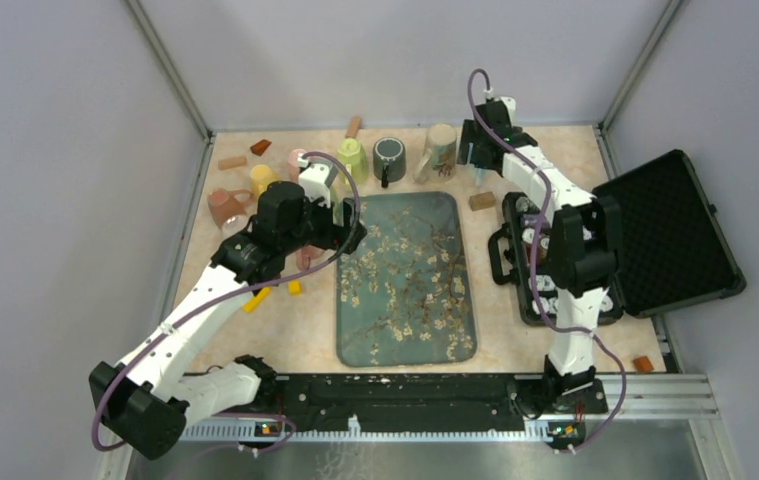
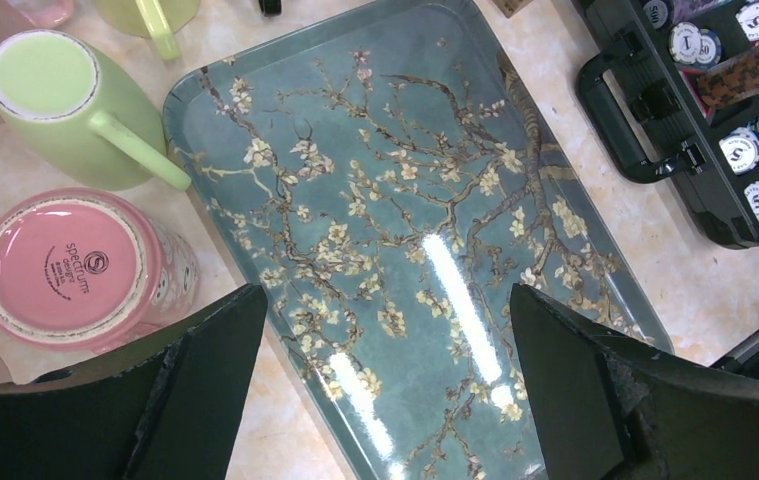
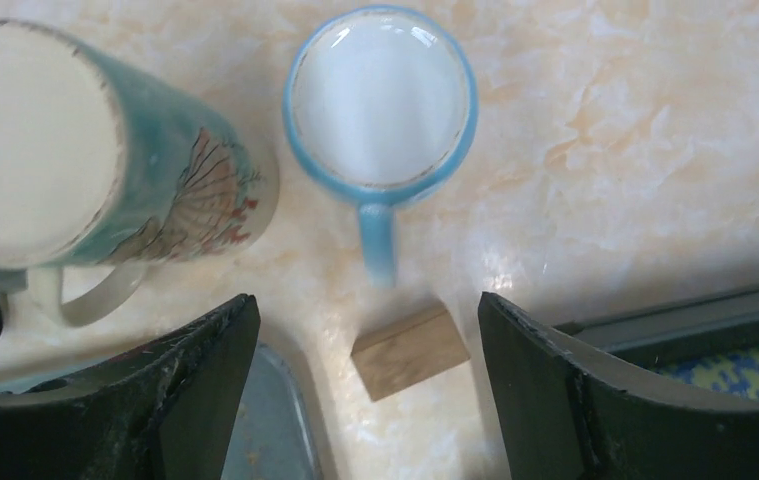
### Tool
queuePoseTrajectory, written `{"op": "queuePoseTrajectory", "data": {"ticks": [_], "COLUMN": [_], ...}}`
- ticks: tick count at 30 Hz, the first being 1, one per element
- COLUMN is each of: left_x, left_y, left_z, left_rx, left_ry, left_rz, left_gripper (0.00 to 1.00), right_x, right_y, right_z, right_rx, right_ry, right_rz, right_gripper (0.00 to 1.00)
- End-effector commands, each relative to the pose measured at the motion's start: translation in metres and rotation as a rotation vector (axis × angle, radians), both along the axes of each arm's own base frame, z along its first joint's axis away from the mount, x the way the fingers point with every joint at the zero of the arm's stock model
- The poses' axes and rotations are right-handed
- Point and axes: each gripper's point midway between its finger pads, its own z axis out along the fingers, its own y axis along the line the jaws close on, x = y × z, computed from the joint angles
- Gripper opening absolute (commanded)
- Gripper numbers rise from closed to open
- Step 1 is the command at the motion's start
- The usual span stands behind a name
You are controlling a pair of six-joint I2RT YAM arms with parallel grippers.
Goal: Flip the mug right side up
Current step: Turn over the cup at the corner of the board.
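Observation:
A small blue mug [image 3: 380,100] stands on the marbled table just ahead of my right gripper [image 3: 367,300]. It shows a round white face ringed in blue, seemingly its base, and its handle points toward the fingers. The right gripper is open and holds nothing. It hovers above the handle's end and a small wooden block [image 3: 410,350]. In the top view the right gripper [image 1: 477,160] is at the back of the table and hides the mug. My left gripper [image 2: 385,290] is wide open and empty over the left edge of the floral tray [image 2: 385,180].
A tall shell-patterned mug [image 3: 55,150] stands bottom up to the left of the blue one. Green [image 2: 55,100] and pink [image 2: 65,270] mugs sit bottom up left of the tray. An open black case [image 1: 655,230] of poker chips lies at the right. More mugs and blocks line the back.

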Motion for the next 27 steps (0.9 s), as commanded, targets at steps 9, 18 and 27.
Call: {"op": "queuePoseTrajectory", "data": {"ticks": [9,18,27], "left_x": [0.0,0.0,-0.002], "left_y": [0.0,0.0,0.001], "left_z": [0.024,0.021,0.016], "left_rx": [-0.032,-0.038,-0.046], "left_ry": [-0.063,-0.047,-0.028], "left_rz": [-0.007,0.003,0.013], "left_gripper": [0.98,0.98,0.98], "right_x": [0.046,0.062,0.069], "right_y": [-0.009,-0.016,-0.02], "right_z": [-0.038,-0.052,-0.052], "right_rx": [-0.005,-0.01,-0.005], "right_ry": [0.009,0.013,0.007], "right_rz": [0.068,0.033,0.011], "right_gripper": [0.67,0.56,0.41]}}
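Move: The upside-down light-blue mug is ahead of my right hand, about 9 cm out, 2 cm right and 9 cm below. Its handle points back at me, some 5 cm ahead. The tall shell mug stands about 10 cm left of the blue mug and nearly level with it. The wood block lies about 4 cm back and 2 cm right of my hand, the tray's far right corner 3 cm back and 5 cm left. From my left hand the blue mug is roughly 25 cm ahead, 27 cm right, 18 cm lower. I sink my right hand steeply, nearly 8 cm, then ease it forward and let it come up about a centimetre, ending some 5 cm farther out and a little to the right. All the while I bring the fingers from wide to under half open, so that the tips straddle the blue mug's handle without yet pinching it. ##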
